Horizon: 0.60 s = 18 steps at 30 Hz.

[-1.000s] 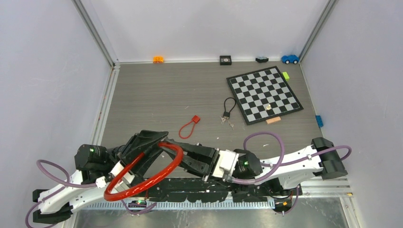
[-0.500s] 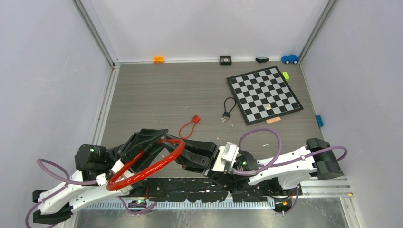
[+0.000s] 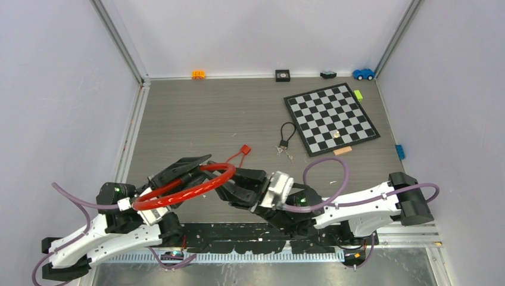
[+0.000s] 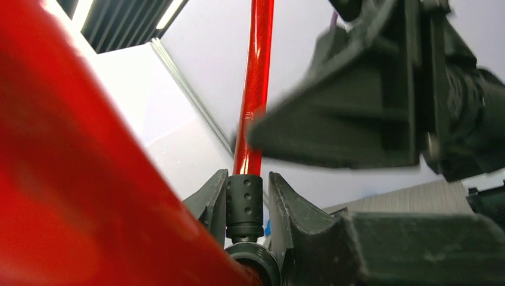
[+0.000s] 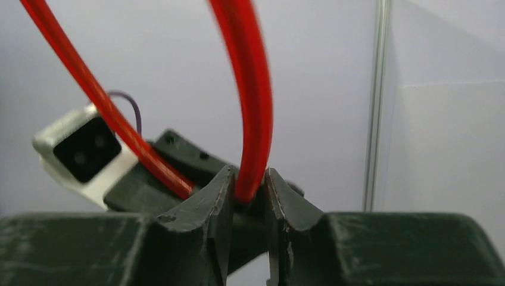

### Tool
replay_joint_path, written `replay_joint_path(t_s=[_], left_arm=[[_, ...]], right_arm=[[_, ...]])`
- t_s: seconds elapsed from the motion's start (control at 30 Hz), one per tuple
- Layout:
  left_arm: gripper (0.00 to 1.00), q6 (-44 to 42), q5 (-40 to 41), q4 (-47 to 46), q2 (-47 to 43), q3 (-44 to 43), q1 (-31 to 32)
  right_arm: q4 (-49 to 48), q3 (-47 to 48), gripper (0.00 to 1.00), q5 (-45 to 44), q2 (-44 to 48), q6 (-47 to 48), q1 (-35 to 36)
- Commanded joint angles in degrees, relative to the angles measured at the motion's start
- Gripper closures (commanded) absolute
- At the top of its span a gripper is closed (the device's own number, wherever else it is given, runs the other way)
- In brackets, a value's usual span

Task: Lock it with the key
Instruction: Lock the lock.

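A red cable lock (image 3: 178,193) hangs as a loop in the air between my two arms, above the table's near edge. My left gripper (image 3: 193,168) is shut on the black barrel end (image 4: 244,199) of the lock, with a finger on each side of it. My right gripper (image 3: 229,182) holds the red cable (image 5: 253,107) at its fingertips (image 5: 223,185), the jaws close on either side. The keys (image 3: 284,152) lie on the table on a black strap (image 3: 287,132), left of the chessboard and away from both grippers.
A chessboard (image 3: 331,118) lies at the back right with a small piece on it. A small red loop tag (image 3: 237,158) lies just beyond the grippers. An orange toy (image 3: 198,74), a black box (image 3: 282,75) and a blue car (image 3: 362,74) line the far wall.
Both arms carried the red loop away from the bases, tilting it flatter. The right gripper shifted forward along with it and its jaws eased slightly.
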<state>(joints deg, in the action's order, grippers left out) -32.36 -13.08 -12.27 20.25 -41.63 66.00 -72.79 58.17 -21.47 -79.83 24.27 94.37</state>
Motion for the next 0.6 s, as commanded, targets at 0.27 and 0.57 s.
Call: replay_joint_path(t_s=[0.27, 0.57], left_arm=[[1.0, 18.62, 21.92, -16.59, 0.33, -0.92, 0.54], [1.0, 27.96, 27.63, -10.88, -1.7, -3.49, 0.54]], right_arm=[[17.31, -5.65, 0.39, 1.98, 4.98, 0.31, -0.24], [32.53, -3.32, 0.37, -6.57, 13.29, -7.88, -0.29]])
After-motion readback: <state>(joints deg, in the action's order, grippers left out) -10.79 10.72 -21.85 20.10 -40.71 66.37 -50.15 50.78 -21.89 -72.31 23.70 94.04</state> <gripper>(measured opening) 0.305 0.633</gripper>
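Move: The left fingers already hold the lock by its black barrel, so that part sits at the left hand point, with the red cable loop curving some 5 cm to its left, 4 cm back and 6 cm above. From the right hand the barrel is about 3 cm to the left, 1 cm ahead and 2 cm up. On the table roughly 45 cm below, the red strap lies about 26 cm ahead of the left hand and 3 cm to its right. The right hand, its fingers at the lock and only just slackening, spreads them wide and comes free, sinking about 9 cm below the lock with a slight drift left and back again, while its upward-slanting fingers tip some 20 degrees towards level. Meanwhile the left hand keeps its pinch on the black barrel and carries the lock forward and left, rising a little as well, away from the right hand, rolling and swinging its fingertips forward and up by about 30 degrees in all. ##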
